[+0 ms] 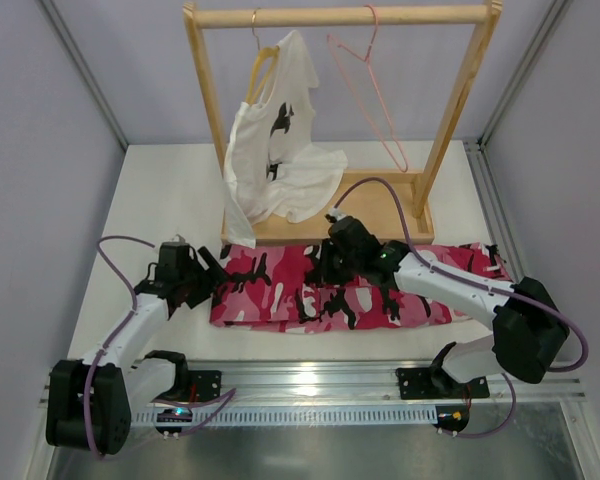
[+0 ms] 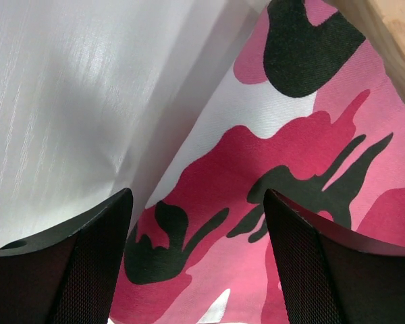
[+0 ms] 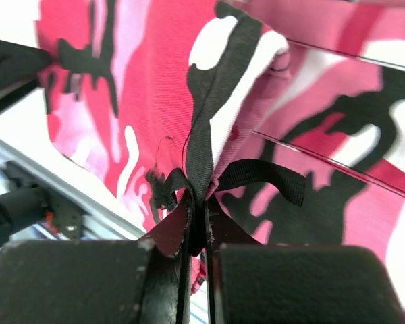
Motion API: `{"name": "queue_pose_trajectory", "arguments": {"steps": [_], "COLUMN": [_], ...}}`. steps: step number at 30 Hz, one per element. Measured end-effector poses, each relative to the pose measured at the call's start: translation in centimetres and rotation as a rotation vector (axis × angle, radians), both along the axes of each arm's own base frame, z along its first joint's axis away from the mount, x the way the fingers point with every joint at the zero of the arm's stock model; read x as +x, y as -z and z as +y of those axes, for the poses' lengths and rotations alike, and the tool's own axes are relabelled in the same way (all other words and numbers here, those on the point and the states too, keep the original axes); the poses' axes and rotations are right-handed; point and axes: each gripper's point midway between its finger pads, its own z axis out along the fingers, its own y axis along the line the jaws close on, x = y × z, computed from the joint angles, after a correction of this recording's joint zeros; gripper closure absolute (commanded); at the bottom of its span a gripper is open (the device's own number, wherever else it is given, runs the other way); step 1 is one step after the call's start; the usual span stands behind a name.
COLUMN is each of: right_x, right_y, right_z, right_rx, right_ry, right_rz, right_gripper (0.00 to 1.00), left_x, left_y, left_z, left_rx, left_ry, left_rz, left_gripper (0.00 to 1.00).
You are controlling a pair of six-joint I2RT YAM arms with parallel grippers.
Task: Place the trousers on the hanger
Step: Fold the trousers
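Note:
The trousers [image 1: 275, 295], in pink, white and black camouflage, lie stretched across the table in front of the wooden rack. The thin pink hanger [image 1: 382, 110] hangs bare from the rack's top bar, right of centre. My left gripper [image 1: 212, 272] is at the trousers' left end. In the left wrist view it [image 2: 197, 260] is open just above the trousers [image 2: 283, 155], with its fingers [image 2: 88, 270] straddling the cloth edge. My right gripper [image 1: 325, 262] is over the trousers' middle. In the right wrist view it [image 3: 197, 233] is shut on a raised fold of the trousers [image 3: 155, 101] beside a black belt loop [image 3: 270, 177].
The wooden rack [image 1: 340, 16] stands at the back on a flat base [image 1: 380, 205]. A white T-shirt [image 1: 275, 150] with a black print hangs at its left on a wooden hanger. A metal rail [image 1: 310, 380] runs along the near edge. Grey walls close in both sides.

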Motion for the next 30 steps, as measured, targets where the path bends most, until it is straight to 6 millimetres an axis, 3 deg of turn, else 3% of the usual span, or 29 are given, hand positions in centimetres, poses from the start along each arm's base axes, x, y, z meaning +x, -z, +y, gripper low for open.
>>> {"name": "queue_pose_trajectory", "arguments": {"steps": [2,8,11,12,16,21,25,28,29,30], "right_x": [-0.1,-1.1,-1.5,-1.7,-2.1,-3.2,-4.1,-4.3,-4.2,-3.9], "right_y": [0.3,4.7,6.1,6.3,6.0,5.4,6.9,7.8,7.9,7.8], "right_z": [-0.6,-2.4,-2.4,-2.4,-2.2,-1.9,-2.0,-1.8,-1.5,-1.1], "right_rx": [-0.036,-0.193,-0.21,-0.207,-0.169,-0.079,-0.045,-0.026,-0.015,0.002], "right_ry": [0.005,-0.018,-0.049,-0.06,-0.096,-0.123,-0.116,-0.111,-0.11,-0.105], "right_rz": [0.006,0.092,0.117,0.117,0.093,0.071,0.095,0.113,0.114,0.108], "right_gripper": [0.96,0.93,0.66,0.5,0.31,0.26,0.26,0.28,0.3,0.37], "left_x": [0.1,0.3,0.2,0.2,0.1,0.1,0.1,-0.1,-0.1,-0.1], "left_y": [-0.1,0.1,0.2,0.3,0.4,0.7,1.1,1.5,1.6,1.7], "left_z": [0.0,0.0,0.0,0.0,0.0,-0.1,-0.1,-0.2,-0.2,-0.3], "left_rx": [-0.001,-0.001,-0.001,-0.001,0.0,-0.003,-0.003,-0.005,-0.007,-0.011], "left_ry": [0.0,0.0,0.0,0.0,0.001,0.006,0.006,0.006,0.008,0.005], "left_rz": [-0.006,-0.005,-0.003,-0.001,0.003,0.016,0.022,0.029,0.034,0.04], "left_gripper": [0.21,0.21,0.22,0.23,0.25,0.25,0.26,0.37,0.54,0.68]}}
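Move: Just below the open left fingers, about 3 cm down and 1 cm ahead and to the right, runs the trousers' left end edge; the rack's near left corner is some 9 cm ahead of that hand and 1 cm right. The right hand holds up a pinch of trousers; its lay-down spot on the cloth is roughly 8 cm below, 2 cm back and 2 cm right. From it the trousers' near edge lies 10 cm back, dead level sideways, 9 cm below. Lowering the pinched cloth about 6 cm and slightly right and back, the right hand opens wide and lets go, then draws a little farther back and dips again, still open, over the bunched black strap. Meanwhile the left hand sinks some 1.5 cm onto the trousers' left edge and its fingers start to close there. ##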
